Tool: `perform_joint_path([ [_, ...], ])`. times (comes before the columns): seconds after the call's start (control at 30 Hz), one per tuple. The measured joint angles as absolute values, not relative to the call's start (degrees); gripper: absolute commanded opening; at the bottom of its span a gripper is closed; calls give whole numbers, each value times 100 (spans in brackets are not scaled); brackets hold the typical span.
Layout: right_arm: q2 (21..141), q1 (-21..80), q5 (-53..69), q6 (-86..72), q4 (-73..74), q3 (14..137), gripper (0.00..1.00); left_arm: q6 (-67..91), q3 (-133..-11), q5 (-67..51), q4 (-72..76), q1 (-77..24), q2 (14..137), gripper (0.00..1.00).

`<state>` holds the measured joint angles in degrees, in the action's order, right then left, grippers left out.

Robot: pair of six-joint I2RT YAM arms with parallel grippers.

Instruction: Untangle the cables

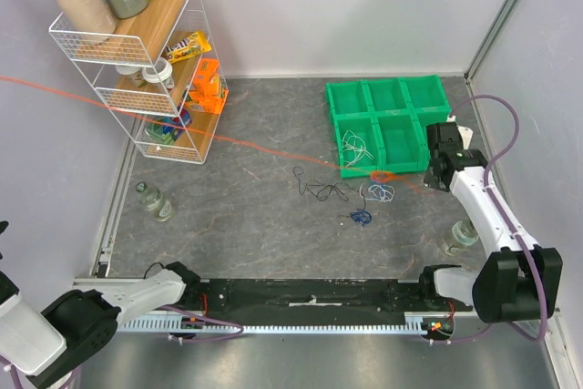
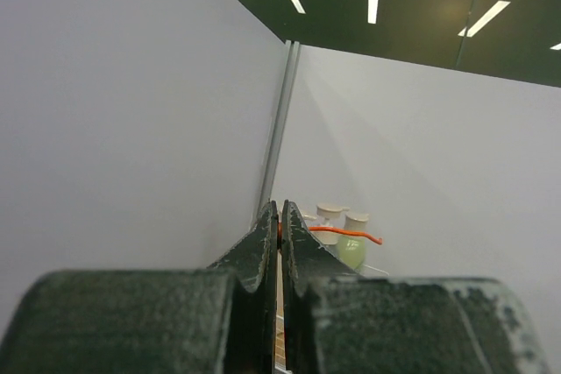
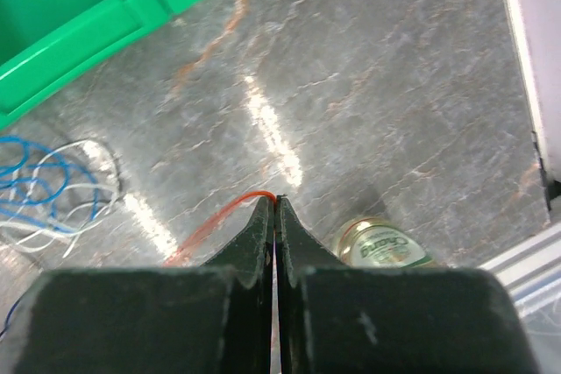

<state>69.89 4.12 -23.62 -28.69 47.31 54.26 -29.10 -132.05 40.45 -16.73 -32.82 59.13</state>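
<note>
A thin orange cable (image 1: 255,145) runs taut across the table, from the left edge of the top view to my right gripper (image 1: 432,181) by the green tray. In the right wrist view the right gripper (image 3: 276,201) is shut on that orange cable (image 3: 210,225). My left gripper (image 2: 279,208) is raised toward the wall and shut on the orange cable's other end (image 2: 346,232); it is outside the top view. On the table lie a black cable (image 1: 323,190), a small blue bunch (image 1: 361,217) and a blue-and-white bunch (image 1: 381,192). A white cable (image 1: 357,146) lies in the tray.
A green compartment tray (image 1: 387,97) sits at the back right. A wire shelf rack (image 1: 146,52) with bottles stands at the back left. One glass jar (image 1: 155,199) stands at the left, another (image 1: 460,236) near the right arm. Walls close in the sides.
</note>
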Motion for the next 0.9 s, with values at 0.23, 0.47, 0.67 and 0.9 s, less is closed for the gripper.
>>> perform_joint_path([
  [0.23, 7229, -16, -2519, -2541, 4598, 5500, 0, -3479, -13006, 4038, -1415, -3282, 5835, 2],
  [0.47, 7540, -169, -2563, -2305, 4425, 5618, 0, -3955, -12492, 4049, -1262, -3374, 5577, 2],
  [0.67, 7662, -93, -2099, -2128, 4239, 5979, 0, -4001, -12368, 4145, -1214, -3492, 5476, 1],
  [0.9, 7022, 760, -373, -2091, 3966, 6018, 0, -1286, -11201, 3404, -2755, -3511, 5236, 1],
])
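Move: The orange cable's looped part hangs about 12 cm left and 3 cm ahead of the right hand, near its height; from the left hand, high up, it is some 54 cm right, 18 cm ahead and 58 cm below. About 11 cm below the right hand, the blue-white cables lie 12 cm left and 3 cm ahead, the dark blue cable 17 cm left and 3 cm nearer the base, and the green tray's middle 9 cm left and 20 cm ahead. The orange cable, stretched between both still-shut grippers, is drawn some 4 cm right by the right hand, which then goes about 5 cm forward and swings back left some 11 cm, rising 5 cm and turning counter-clockwise. The left hand mostly keeps its place high up, rolling slightly, then sweeps down, right and forward towards the table, turning clockwise. ##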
